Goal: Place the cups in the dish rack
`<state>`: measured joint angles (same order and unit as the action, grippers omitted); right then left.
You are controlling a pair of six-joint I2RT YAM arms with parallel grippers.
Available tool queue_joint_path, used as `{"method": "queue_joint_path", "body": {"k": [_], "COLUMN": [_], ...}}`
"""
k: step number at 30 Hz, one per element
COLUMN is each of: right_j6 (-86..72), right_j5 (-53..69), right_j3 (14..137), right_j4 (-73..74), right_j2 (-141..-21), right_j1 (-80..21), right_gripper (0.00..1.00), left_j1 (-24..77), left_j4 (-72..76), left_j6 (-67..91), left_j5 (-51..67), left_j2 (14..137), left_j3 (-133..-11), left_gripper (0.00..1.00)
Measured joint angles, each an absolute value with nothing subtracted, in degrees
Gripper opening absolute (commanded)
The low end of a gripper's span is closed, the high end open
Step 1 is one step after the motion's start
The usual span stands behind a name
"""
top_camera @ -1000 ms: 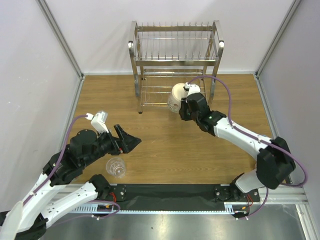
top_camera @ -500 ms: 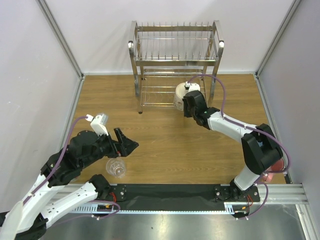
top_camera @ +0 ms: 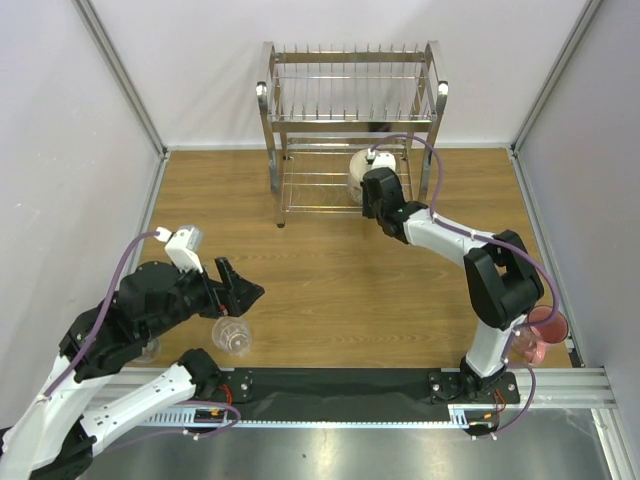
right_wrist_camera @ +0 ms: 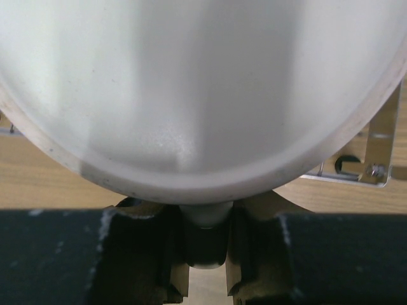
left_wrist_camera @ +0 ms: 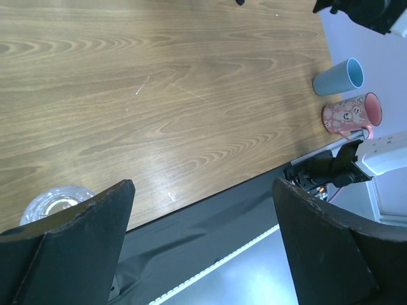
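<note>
The dish rack, a shiny two-tier wire frame, stands at the far middle of the table. My right gripper is shut on the handle of a cream mug and holds it at the front of the rack's lower tier. In the right wrist view the cream mug fills the frame, its handle pinched between the jaws of the right gripper. My left gripper is open and hovers high above the table near a clear glass tumbler. The left wrist view shows the tumbler, a light blue cup and a pink mug; the left gripper holds nothing.
The pink mug stands at the near right corner by the right arm's base. Grey walls close in the wooden table on three sides. A black strip runs along the near edge. A rack wire lies close to the right of the held mug.
My right arm has carried the cream mug away from me to the rack's lower tier. My left arm has drawn back a little to the left, still open.
</note>
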<state>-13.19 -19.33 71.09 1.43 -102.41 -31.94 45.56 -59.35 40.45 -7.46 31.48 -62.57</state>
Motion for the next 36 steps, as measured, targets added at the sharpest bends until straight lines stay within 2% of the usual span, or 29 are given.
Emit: {"method": "queue_joint_path", "body": {"k": [25,30,36], "right_j6": [-13.5,-13.7,-13.9], "right_j5": [-25.2,-25.3,-25.3], "right_j3": [80.2,81.9,83.1], "right_j4": [1.0,0.9,0.2], "right_j2": [-114.2,-116.0,-117.4], "right_j1": [-29.5,-28.5,-27.6], "right_gripper": [0.0,0.12,0.18], "left_j1": [45.6,45.6,45.6], "left_j4": [-66.3,-66.7,-66.8], "left_j6": [34.2,33.4,32.4], "left_j5": [-13.0,-13.4,-13.4], "left_j2": [35.6,36.3,37.4], "left_j3": [-68.6,-69.1,-69.1], "left_gripper": [0.96,0.97,0.97]}}
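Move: My right hand already holds the upturned mug by its handle, the body about 6 cm ahead of the fingers. Its spot on the rack's lower shelf lies some 13 cm ahead, 3 cm right and 5 cm down. The rack's right front leg stands about 10 cm right and 3 cm back of this hand, the left front leg roughly 20 cm left and 3 cm back. From my left hand the spot is about 45 cm ahead, 25 right and 20 below. Keeping my grip on the handle, I carry the mug deeper over the lower shelf with my right hand, about 7 cm forward and some 4 cm down, most of the sinking coming before halfway. I ease right as I go and turn the mug about 10 degrees clockwise. My empty left hand, fingers still open, drifts a couple of centimetres left and rolls its left side up. ##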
